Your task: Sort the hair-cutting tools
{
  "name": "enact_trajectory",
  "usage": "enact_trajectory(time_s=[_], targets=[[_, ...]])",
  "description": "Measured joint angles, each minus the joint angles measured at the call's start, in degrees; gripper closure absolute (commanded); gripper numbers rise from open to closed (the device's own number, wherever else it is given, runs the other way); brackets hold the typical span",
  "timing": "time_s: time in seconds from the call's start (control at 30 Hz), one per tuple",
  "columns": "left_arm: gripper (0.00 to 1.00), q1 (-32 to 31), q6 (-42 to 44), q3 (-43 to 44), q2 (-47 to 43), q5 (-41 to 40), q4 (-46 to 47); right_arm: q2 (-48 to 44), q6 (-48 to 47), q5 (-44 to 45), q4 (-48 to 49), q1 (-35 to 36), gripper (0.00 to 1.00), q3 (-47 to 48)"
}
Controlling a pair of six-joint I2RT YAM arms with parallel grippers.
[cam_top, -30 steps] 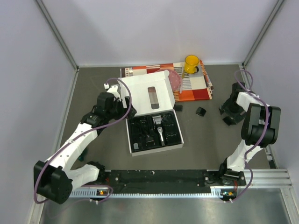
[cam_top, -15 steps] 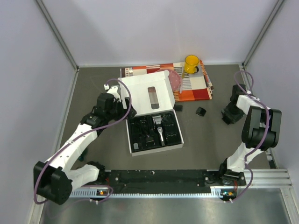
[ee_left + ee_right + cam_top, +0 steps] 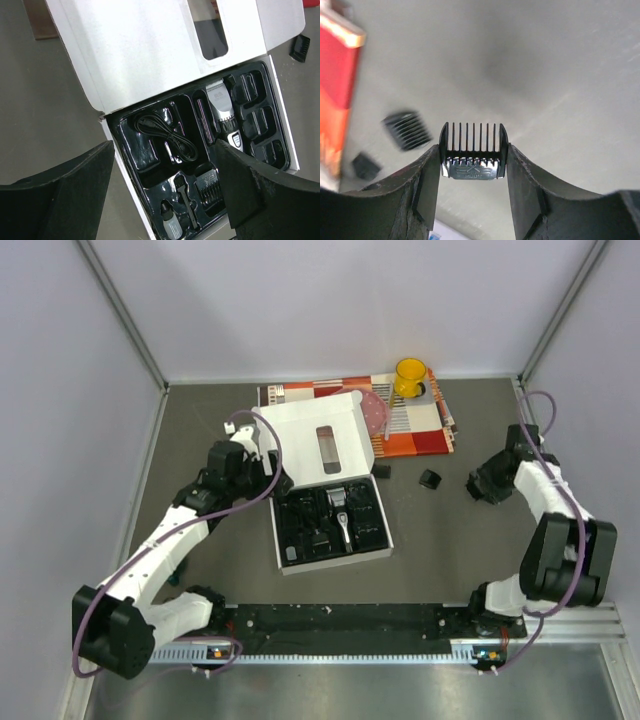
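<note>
My right gripper is shut on a small black guard comb, teeth pointing away, lifted off the grey table; seen from above, the gripper hangs at the right. Two loose black guard combs lie between it and the box. The black-and-silver clipper lies in the black tray, with the coiled cord, a brush and another comb. My left gripper stands open above the tray's left end, holding nothing.
The white box has its lid folded back toward the rear. Behind it lies a striped orange-and-white mat with a yellow cup on it. Grey walls close in both sides.
The right gripper closed on the guard comb that lay under it and raised it, shifting slightly left while its elbow swung outward. The left arm hardly moved.
</note>
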Motion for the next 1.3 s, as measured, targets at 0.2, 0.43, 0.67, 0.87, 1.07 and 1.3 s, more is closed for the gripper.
enact_trajectory(time_s=[0.2, 0.43, 0.67, 0.87, 1.07, 1.3], targets=[[0.14, 0.00, 0.02, -0.90, 0.00, 4.28, 0.46, -13.88, 8.83, -7.06, -1.77, 5.11, 0.69, -3.15], [0.14, 0.00, -0.04, -1.88, -0.17, 8.50, 1.60, -23.08, 26.73, -9.27, -4.66, 25.94, 0.70, -4.57], [0.14, 0.00, -0.13, -2.27, -2.01, 7.34, 1.44, -23.76, 42.40, -6.58, -7.72, 40.26, 0.75, -4.20], [0.14, 0.00, -0.13, -2.27, -2.19, 5.29, -0.42, -19.78, 51.23, -3.74, -9.01, 47.84, 0.71, -2.27], [0.14, 0.00, -0.04, -2.27, -2.16, 6.54, -0.59, -15.30, 56.94, -2.89, -9.01, 50.77, 0.71, -2.21], [0.14, 0.00, 0.00, -2.27, -1.86, 7.23, -0.68, -12.85, 61.20, -2.38, -8.81, 51.91, 0.70, -2.21]])
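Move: The right hand holds a picked-up comb, just off the table. The empty slots along the box's right side lie about 30 cm to its left, 4 cm back and 4 cm lower; the clippers in the box are 38 cm left and 5 cm back. Two loose combs lie 13 cm left, 7 cm ahead, and 27 cm left, 9 cm ahead. From the left hand those slots are some 23 cm right, 2 cm back and 14 cm down. Keeping its pinch on the comb, the right hand sweeps some 27 cm left towards the empty slots and draws back about 10 cm, first climbing well clear, then sinking about 4 cm over the box's right rim. The wrist rolls nearly 30 degrees so the fingers slant down to the left. The empty left hand eases back 2 cm, still open. ##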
